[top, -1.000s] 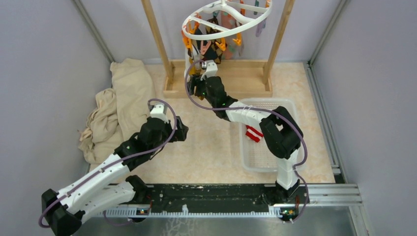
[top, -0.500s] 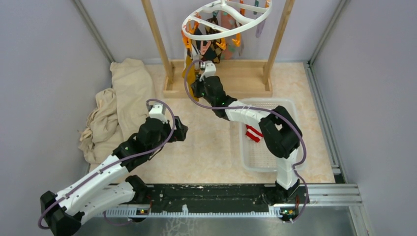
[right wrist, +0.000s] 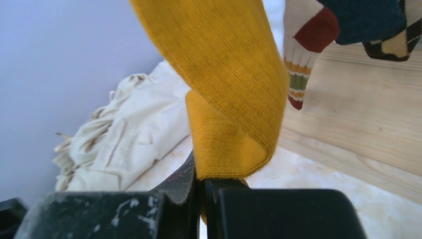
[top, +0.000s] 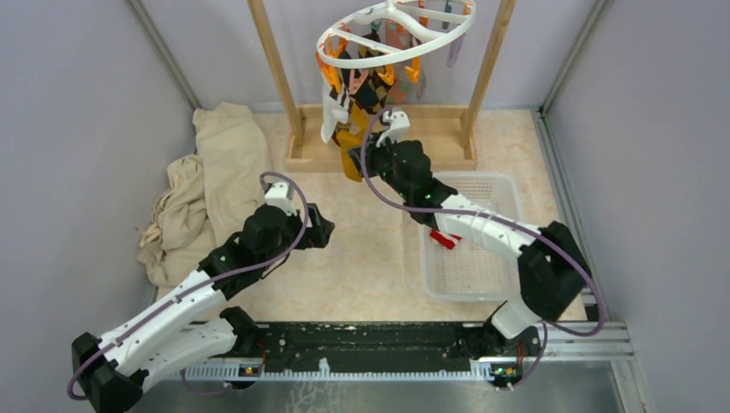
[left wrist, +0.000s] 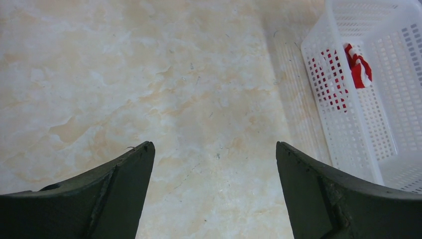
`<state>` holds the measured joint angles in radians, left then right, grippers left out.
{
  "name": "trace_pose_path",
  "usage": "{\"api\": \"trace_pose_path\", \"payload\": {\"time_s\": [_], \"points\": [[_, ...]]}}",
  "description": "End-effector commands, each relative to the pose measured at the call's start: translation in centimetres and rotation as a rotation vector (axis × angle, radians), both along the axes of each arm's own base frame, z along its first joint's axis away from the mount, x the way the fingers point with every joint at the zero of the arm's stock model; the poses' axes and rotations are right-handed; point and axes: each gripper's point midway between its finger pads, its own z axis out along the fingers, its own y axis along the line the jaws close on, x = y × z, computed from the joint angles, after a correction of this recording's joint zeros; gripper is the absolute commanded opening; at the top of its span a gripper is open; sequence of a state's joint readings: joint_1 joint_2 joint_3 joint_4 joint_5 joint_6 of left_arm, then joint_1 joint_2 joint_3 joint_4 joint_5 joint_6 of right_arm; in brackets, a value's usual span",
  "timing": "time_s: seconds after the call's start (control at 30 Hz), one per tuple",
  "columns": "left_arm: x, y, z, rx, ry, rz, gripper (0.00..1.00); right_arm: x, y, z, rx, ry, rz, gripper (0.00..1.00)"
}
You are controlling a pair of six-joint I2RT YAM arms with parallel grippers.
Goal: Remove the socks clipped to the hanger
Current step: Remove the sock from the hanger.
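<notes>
The white round hanger (top: 392, 36) hangs from a wooden frame at the back, with orange clips and several socks under it. My right gripper (top: 355, 160) is shut on the mustard yellow sock (top: 352, 148), pinching its folded lower end (right wrist: 226, 144) below the ring. A white sock (top: 332, 114) and a brown argyle sock (top: 367, 86) still hang clipped. In the right wrist view a striped sock (right wrist: 304, 55) and a navy sock (right wrist: 366, 17) hang behind. A red-white striped sock (top: 444, 235) lies in the basket, also showing in the left wrist view (left wrist: 359, 67). My left gripper (top: 320, 231) is open and empty over the floor (left wrist: 214, 149).
A white perforated basket (top: 508, 284) sits at the right, its corner showing in the left wrist view (left wrist: 348, 129). A heap of cream cloth (top: 202, 185) lies at the left, also in the right wrist view (right wrist: 124, 134). The wooden frame's base (top: 430, 138) stands at the back. Grey walls close both sides.
My right arm has swung right and towards me, pulling the mustard sock down and away from the ring. The white sock now hangs in the open. The left arm has barely moved.
</notes>
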<state>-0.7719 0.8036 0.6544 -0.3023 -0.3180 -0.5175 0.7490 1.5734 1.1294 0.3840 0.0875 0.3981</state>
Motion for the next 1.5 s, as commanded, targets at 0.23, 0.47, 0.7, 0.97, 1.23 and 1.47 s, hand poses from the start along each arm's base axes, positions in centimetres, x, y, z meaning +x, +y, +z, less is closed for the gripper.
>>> {"api": "trace_pose_path", "payload": {"time_s": [0.23, 0.47, 0.7, 0.97, 1.23, 1.47], "points": [[-0.1, -4.7, 4.6, -0.133, -0.041, -0.193, 0.95, -6.8, -4.1, 5.6, 0.120, -0.022, 0.069, 0.00], [-0.4, -6.8, 7.0, -0.192, -0.071, -0.274, 0.93, -7.6, -8.2, 5.3, 0.171, 0.023, 0.055, 0.00], [-1.0, -9.0, 8.3, -0.200, -0.088, -0.323, 0.93, -6.0, -12.2, 4.1, 0.186, 0.071, 0.012, 0.00], [-1.1, -10.7, 8.2, -0.179, -0.086, -0.347, 0.93, -4.4, -15.4, 5.0, 0.218, 0.074, -0.016, 0.00], [-0.9, -11.1, 7.8, -0.172, -0.110, -0.354, 0.93, -5.4, -14.8, 6.7, 0.248, 0.079, 0.069, 0.00], [-1.1, -11.4, 8.1, -0.187, -0.192, -0.406, 0.94, -7.0, -13.0, 7.4, 0.313, 0.129, 0.212, 0.00]]}}
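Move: My right fingers already hold the mustard sock, which is still clipped above me, roughly 20 cm up and 6 cm ahead. The basket's middle lies about 31 cm to my right hand's right, 11 cm back and 23 cm below; the striped sock in it is 23 cm right and 11 cm back. The white sock hangs 6 cm ahead, 5 cm left. From my left hand the mustard sock is some 16 cm ahead, 8 cm right and 12 cm higher. Keeping the mustard sock pinched, I draw my right hand back about 7 cm and a little up, then sweep it right towards the basket, some 14 cm over in all, easing slightly back and left at the end as the wrist rolls and tips down. My left hand, wide open and empty, travels 11 cm right and 6 to 7 cm up, turning about 20 degrees clockwise. ##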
